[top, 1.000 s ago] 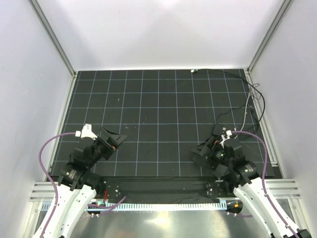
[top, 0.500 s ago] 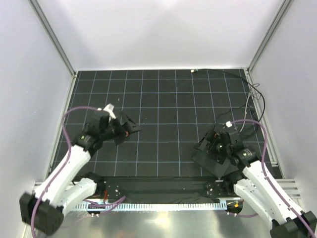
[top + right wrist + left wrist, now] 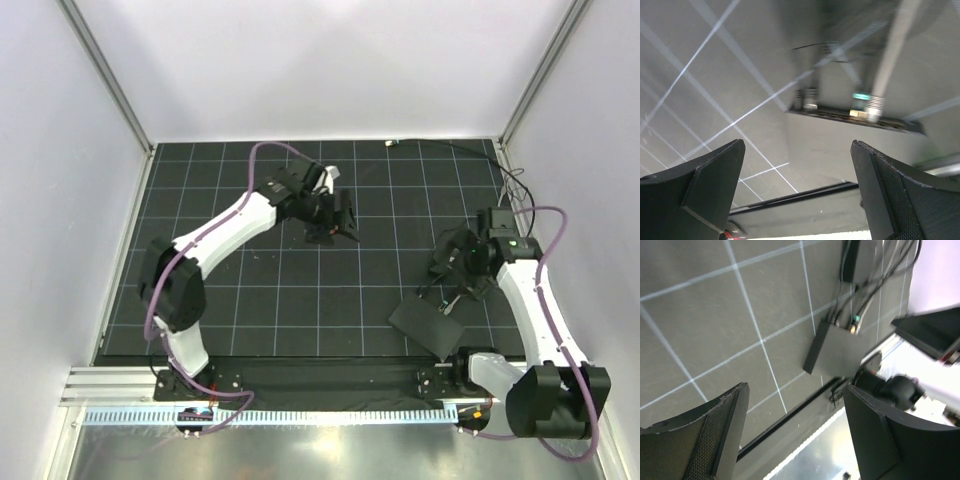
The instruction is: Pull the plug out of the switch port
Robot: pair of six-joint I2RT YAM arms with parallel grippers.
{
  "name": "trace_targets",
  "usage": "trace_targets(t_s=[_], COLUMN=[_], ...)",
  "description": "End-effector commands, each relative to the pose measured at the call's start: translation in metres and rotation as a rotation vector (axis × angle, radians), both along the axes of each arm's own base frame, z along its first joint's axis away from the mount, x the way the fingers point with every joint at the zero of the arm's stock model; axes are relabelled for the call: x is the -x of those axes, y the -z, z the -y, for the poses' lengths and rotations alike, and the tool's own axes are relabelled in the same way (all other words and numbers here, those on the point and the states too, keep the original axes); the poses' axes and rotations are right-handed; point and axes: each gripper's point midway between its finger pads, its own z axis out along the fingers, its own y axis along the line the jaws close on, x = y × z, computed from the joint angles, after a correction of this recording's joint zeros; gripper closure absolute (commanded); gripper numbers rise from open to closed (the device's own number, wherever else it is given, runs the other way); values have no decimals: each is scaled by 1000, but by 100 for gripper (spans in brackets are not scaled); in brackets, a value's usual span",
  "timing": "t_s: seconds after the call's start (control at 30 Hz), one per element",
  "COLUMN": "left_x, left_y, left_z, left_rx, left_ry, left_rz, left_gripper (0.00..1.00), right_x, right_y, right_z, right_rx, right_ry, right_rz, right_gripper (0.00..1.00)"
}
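The switch is a flat matte black box (image 3: 425, 322) lying on the grid mat near the right arm's base, also seen in the left wrist view (image 3: 832, 347) and the right wrist view (image 3: 840, 145). Three connectors sit in its far edge. The plug (image 3: 810, 96) is a dark one; beside it is a grey cable's silver, green-marked tip (image 3: 867, 106). From the left wrist the plug (image 3: 832, 320) is small. My right gripper (image 3: 455, 268) (image 3: 800, 187) hovers open just beyond that edge, holding nothing. My left gripper (image 3: 338, 222) (image 3: 795, 435) is open over mid-mat, well away from the box.
Thin black and grey cables (image 3: 512, 198) loop along the right wall to the back. A small silver connector (image 3: 392, 144) lies at the mat's back edge. A dark block (image 3: 852, 260) sits on the cables. A metal rail (image 3: 320, 415) runs along the near edge.
My left arm has swung from the near left out to mid-mat. My right arm has lifted off the box and moved back and right, uncovering it. Both grippers stayed open.
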Motion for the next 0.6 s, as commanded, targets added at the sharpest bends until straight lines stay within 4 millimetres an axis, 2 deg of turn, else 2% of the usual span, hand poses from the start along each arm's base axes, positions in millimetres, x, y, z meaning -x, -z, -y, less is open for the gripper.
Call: trace_targets(t_s=[0.0, 0.03, 0.07, 0.1, 0.13, 0.23, 0.27, 0.3, 0.4, 0.57], left_x=[20, 20, 27, 25, 28, 41, 44, 54, 60, 61], left_y=[-24, -17, -17, -19, -9, 2, 15, 21, 38, 44], left_z=[18, 23, 33, 38, 44, 63, 68, 74, 79, 90], left_rx=[17, -1, -6, -26, -47, -64, -82, -93, -145, -175], left_ry=[160, 190, 230, 235, 258, 311, 334, 367, 408, 433], left_rz=[7, 9, 21, 44, 36, 30, 11, 2, -15, 25], left_gripper=[20, 20, 20, 20, 20, 20, 21, 21, 22, 22], right_x=[29, 38, 44, 48, 55, 71, 78, 79, 75, 81], right_y=[2, 2, 7, 10, 11, 26, 32, 34, 34, 47], right_z=[14, 17, 24, 27, 30, 37, 37, 38, 39, 42], right_rx=[-47, -45, -45, -42, -43, -17, -13, -11, -7, -4], right_ry=[48, 68, 110, 118, 133, 154, 162, 163, 182, 270], right_rz=[-101, -116, -135, -140, -156, -217, -235, -232, -220, -267], right_gripper=[5, 5, 6, 7, 7, 7, 7, 7, 5, 0])
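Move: The grey plug in the switch's port edge is some 11 cm below the right hand, about 4 cm back and 2 cm to its right. The green-banded plug sits 1 cm left of the grey plug and 1 cm farther out; the two black plugs are roughly level with the hand, 4 cm left. The switch body, the left hand's goal, lies about 17 cm back, 23 cm right and 17 cm below the left hand, and 9 cm back and 3 cm left of the right. Down towards the switch and its grey plug both open hands come. The right draws back about 8 cm, drifting right and sinking some 4 cm, its fingers tipping to point nearly straight down, then settles. The left sweeps right nearly 9 cm and back, dropping about 6 cm only in the later half while its wrist turns clockwise some 25 degrees and its fingers steepen; neither touches the switch. ##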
